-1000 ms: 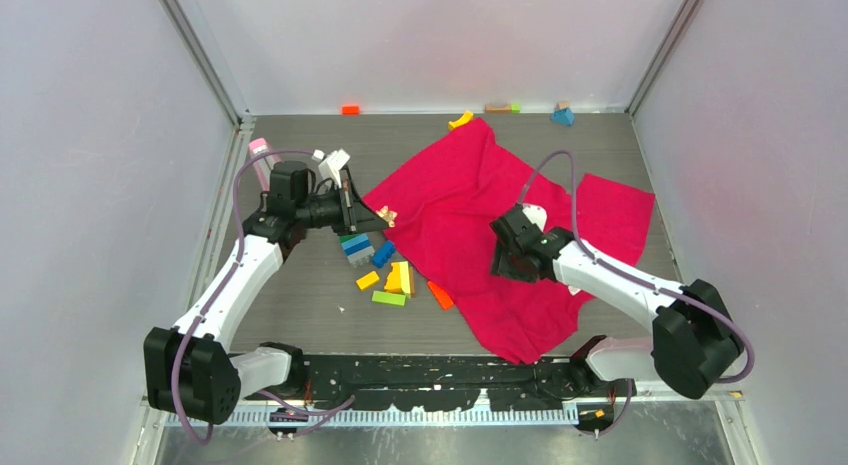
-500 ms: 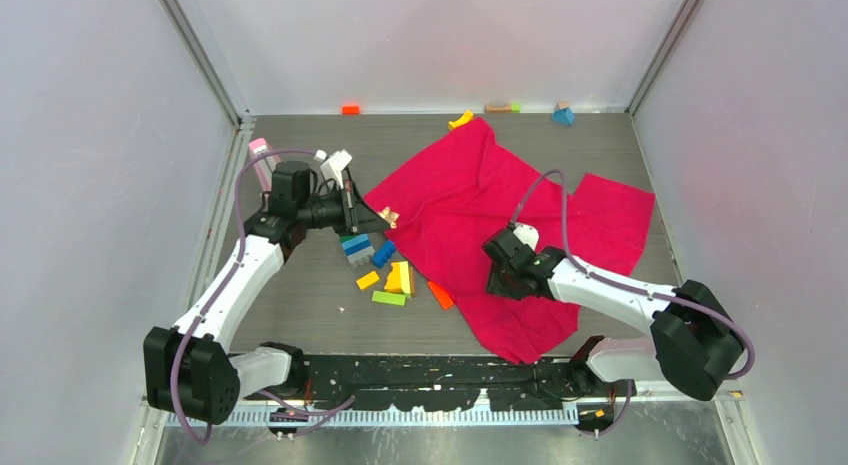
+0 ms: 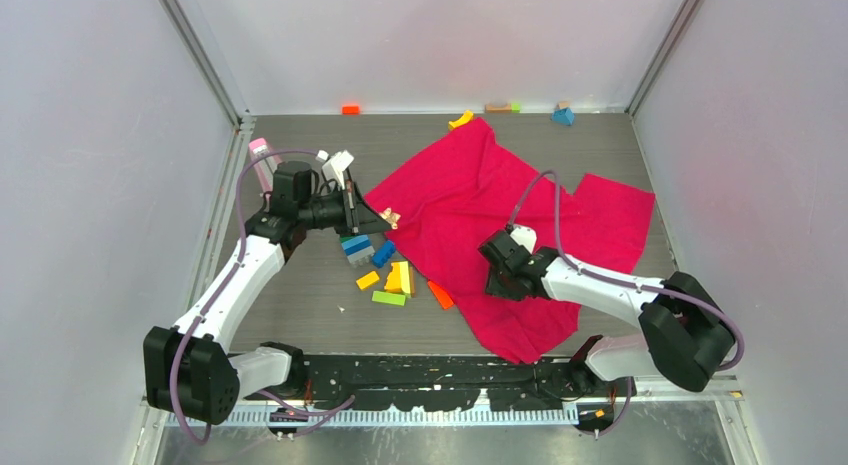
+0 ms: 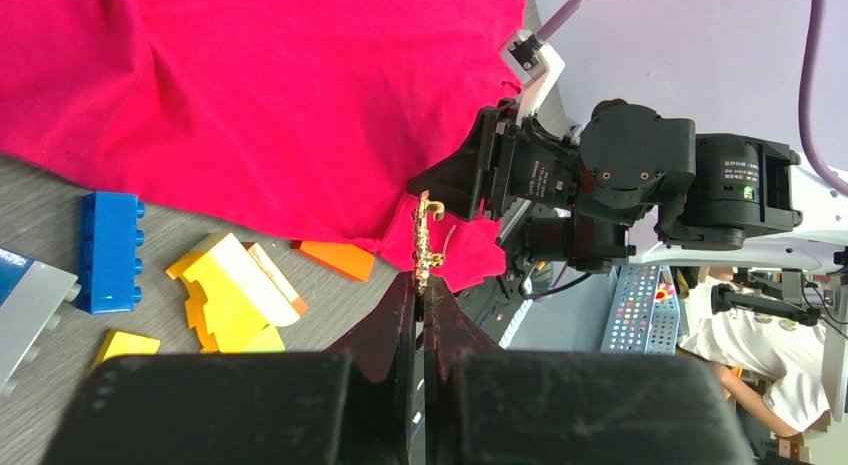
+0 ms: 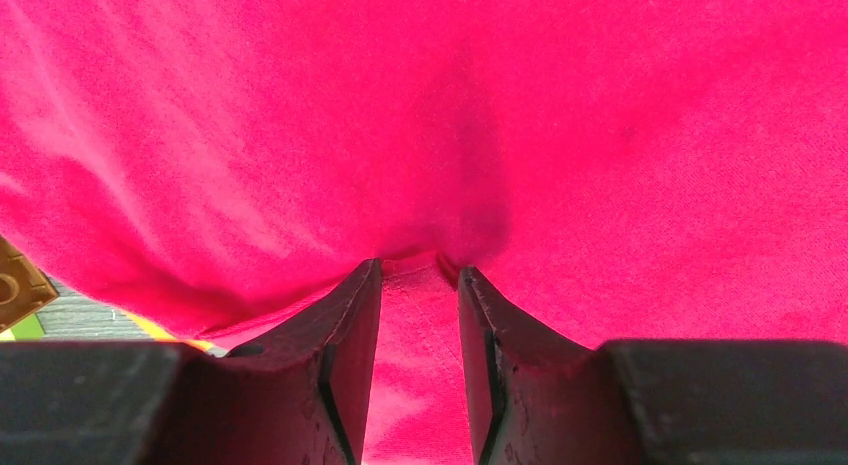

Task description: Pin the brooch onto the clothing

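Observation:
The clothing (image 3: pixel 470 205) is a crimson T-shirt spread crumpled over the middle and right of the table; it also fills the upper left wrist view (image 4: pixel 250 95). The brooch (image 3: pixel 388 218), a tiny gold-toned beaded piece, is pinched in my left gripper (image 3: pixel 378 217) just off the shirt's left edge. In the left wrist view the brooch (image 4: pixel 428 240) sticks up from the shut left gripper (image 4: pixel 425 283). My right gripper (image 3: pixel 497 275) presses down on the shirt's lower middle. In the right wrist view, the right gripper (image 5: pixel 420 268) has a puckered fold of the clothing (image 5: pixel 420 105) between its narrowed jaws.
Loose toy blocks (image 3: pixel 390 275) lie left of the shirt: a blue one (image 4: pixel 108 250), a yellow one (image 4: pixel 235 290) and an orange one (image 4: pixel 335 257). More blocks sit along the back wall (image 3: pixel 461 118). A pink-capped white piece (image 3: pixel 262 150) lies at the far left.
My right gripper slid left and nearer over the shirt, and its jaws narrowed on a fold of fabric. The left gripper with the brooch barely moved.

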`<state>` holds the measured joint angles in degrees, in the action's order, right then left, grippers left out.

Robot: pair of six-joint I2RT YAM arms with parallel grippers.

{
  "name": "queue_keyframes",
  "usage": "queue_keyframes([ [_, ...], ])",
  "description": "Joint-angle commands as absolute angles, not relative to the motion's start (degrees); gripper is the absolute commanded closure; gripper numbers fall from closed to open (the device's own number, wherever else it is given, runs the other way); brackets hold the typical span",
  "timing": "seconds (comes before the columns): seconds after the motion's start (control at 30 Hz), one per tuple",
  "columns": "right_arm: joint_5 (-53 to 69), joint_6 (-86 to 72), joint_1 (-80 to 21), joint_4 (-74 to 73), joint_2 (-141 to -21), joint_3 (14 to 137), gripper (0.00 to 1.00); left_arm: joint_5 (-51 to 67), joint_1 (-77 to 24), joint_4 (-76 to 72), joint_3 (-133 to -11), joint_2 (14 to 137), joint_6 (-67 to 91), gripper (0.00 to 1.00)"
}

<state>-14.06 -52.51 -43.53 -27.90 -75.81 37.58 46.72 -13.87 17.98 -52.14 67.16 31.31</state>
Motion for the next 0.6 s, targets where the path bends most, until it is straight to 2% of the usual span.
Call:
queue_keyframes([
  [0.0, -17.43, -53.18, -44.03, -28.23, -76.44, 37.50, 0.60, 48.25, -14.22, 16.41, -52.82, 65.77, 31.48, 1.00],
  [0.13, -17.23, -53.47, -44.18, -27.79, -77.07, 37.42, 0.68, 48.27, -14.24, 16.44, -52.82, 65.73, 31.50, 1.00],
  [0.3, -15.77, -54.15, -44.68, -28.45, -76.46, 37.92, 0.88, 48.34, -14.24, 16.39, -52.82, 65.86, 31.54, 1.00],
  [0.37, -16.41, -54.60, -45.33, -30.62, -75.43, 38.79, 0.93, 48.26, -14.32, 16.52, -52.82, 65.86, 31.50, 1.00],
  [0.47, -17.81, -55.57, -47.30, -34.04, -72.94, 40.66, 0.98, 48.33, -14.33, 16.52, -52.82, 65.65, 31.47, 1.00],
  [0.57, -18.31, -57.51, -49.66, -37.59, -71.00, 41.79, 0.99, 48.31, -14.33, 16.50, -52.82, 65.61, 31.53, 1.00],
])
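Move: The right hand's tips straddle a small fold of the red clothing directly beneath, barely 1 cm down. Beside that fold, the orange block pokes out about 13 cm to this hand's left and 1 cm back; the yellow arch block is some 21 cm left and 3 cm farther out. From the left hand, still holding the brooch, the fold lies about 25 cm right, 6 cm back and 20 cm below. The right fingers close, pinching the clothing's fold, then draw it back about 1.5 cm, starting to rise. ##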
